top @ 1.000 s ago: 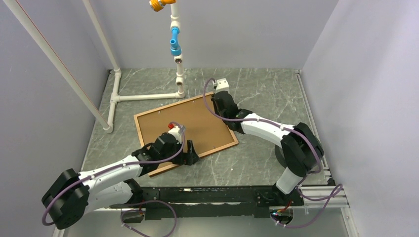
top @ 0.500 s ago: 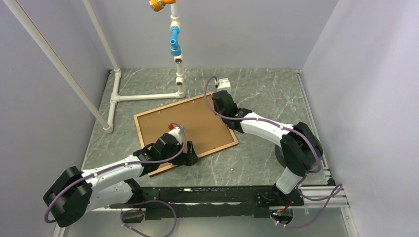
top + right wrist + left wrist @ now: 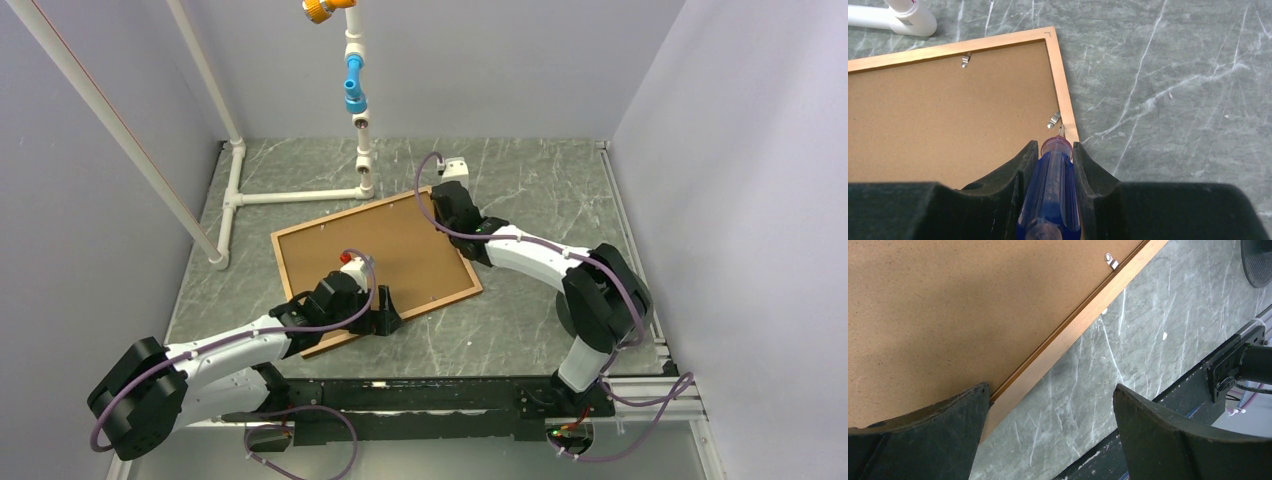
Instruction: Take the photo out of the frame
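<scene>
The frame (image 3: 350, 211) lies face down on the grey table, its brown backing board (image 3: 380, 250) up, so the photo is hidden. My left gripper (image 3: 385, 312) stands open at the frame's near edge. In the left wrist view one of its fingers (image 3: 948, 435) rests over the frame's wooden border (image 3: 1068, 325) and the other is over the table. My right gripper (image 3: 1055, 145) is shut on a blue screwdriver (image 3: 1050, 190). The screwdriver's tip is at a metal clip (image 3: 1054, 119) by the frame's right border (image 3: 1060, 75), near the far right corner.
A white pipe structure (image 3: 300, 196) with blue and orange fittings stands just beyond the frame. More metal clips (image 3: 1110, 261) (image 3: 965, 60) sit along the frame's inner edge. Grey walls close in the table, and a black rail (image 3: 430, 395) runs along the near edge.
The right arm has edged slightly toward the far side with the screwdriver. The left arm and the frame have not moved.
</scene>
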`<state>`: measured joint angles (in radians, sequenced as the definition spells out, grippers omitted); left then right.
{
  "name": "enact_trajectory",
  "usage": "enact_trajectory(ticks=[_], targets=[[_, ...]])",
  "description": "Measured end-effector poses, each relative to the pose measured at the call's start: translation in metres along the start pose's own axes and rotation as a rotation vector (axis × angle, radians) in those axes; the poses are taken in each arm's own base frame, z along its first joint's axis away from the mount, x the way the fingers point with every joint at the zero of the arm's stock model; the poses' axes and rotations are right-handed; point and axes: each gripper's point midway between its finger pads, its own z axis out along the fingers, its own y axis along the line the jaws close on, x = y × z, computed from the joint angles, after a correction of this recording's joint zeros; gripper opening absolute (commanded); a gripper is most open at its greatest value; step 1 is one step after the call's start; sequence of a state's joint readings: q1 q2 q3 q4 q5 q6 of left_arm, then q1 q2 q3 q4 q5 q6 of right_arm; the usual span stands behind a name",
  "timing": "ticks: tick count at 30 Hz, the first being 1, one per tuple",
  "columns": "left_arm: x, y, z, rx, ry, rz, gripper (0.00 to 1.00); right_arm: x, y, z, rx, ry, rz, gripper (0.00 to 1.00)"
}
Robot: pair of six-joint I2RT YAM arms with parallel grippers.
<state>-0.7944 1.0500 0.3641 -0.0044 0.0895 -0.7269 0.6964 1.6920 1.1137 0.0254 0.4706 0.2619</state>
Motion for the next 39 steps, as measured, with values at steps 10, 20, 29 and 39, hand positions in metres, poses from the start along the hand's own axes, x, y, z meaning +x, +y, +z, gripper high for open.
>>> enact_trajectory(ticks=[10, 20, 29, 39], targets=[[0.0, 0.0, 0.0, 0.001, -0.001, 0.0, 0.97, -0.004, 0.003, 0.007, -0.014, -0.01, -0.008, 0.0], [-0.001, 0.0, 0.003, 0.003, -0.003, 0.004, 0.97, -0.007, 0.016, 0.011, -0.105, -0.04, -0.027, 0.0], [-0.004, 0.002, -0.001, -0.012, 0.0, 0.003, 0.99, -0.011, 0.027, 0.008, -0.158, -0.053, -0.035, 0.0], [-0.082, 0.041, -0.061, -0.22, -0.2, -0.138, 0.99, -0.035, 0.006, -0.052, -0.165, -0.073, 0.039, 0.0]])
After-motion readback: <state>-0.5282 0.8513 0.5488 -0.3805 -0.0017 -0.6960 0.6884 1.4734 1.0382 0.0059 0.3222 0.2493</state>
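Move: The right hand already holds the screwdriver, tip at the metal clip on the photo frame's right rim. The clip lies about 8 cm below that hand, 1 cm ahead and 1 cm left. The frame's far right corner is roughly 7 cm beyond the clip; a far-rim clip sits some 9 cm left of it and 4 cm farther out. From the left hand the right-rim clip is about 20 cm ahead and 10 cm right, 3 cm below; the near rim is 2 cm to its left, 1 cm ahead and 2 cm below. The screwdriver tip bears sideways on the clip: the right hand eases about 1 cm forward, then sweeps some 3 cm left, turning about 10 degrees counter-clockwise, before lifting 5 cm while drawing back and a little right, grip kept. The left hand's finger stays on the near rim until late, then comes free and rises forward and left over the backing board, fingers wide open, swinging nearly 20 degrees counter-clockwise. ##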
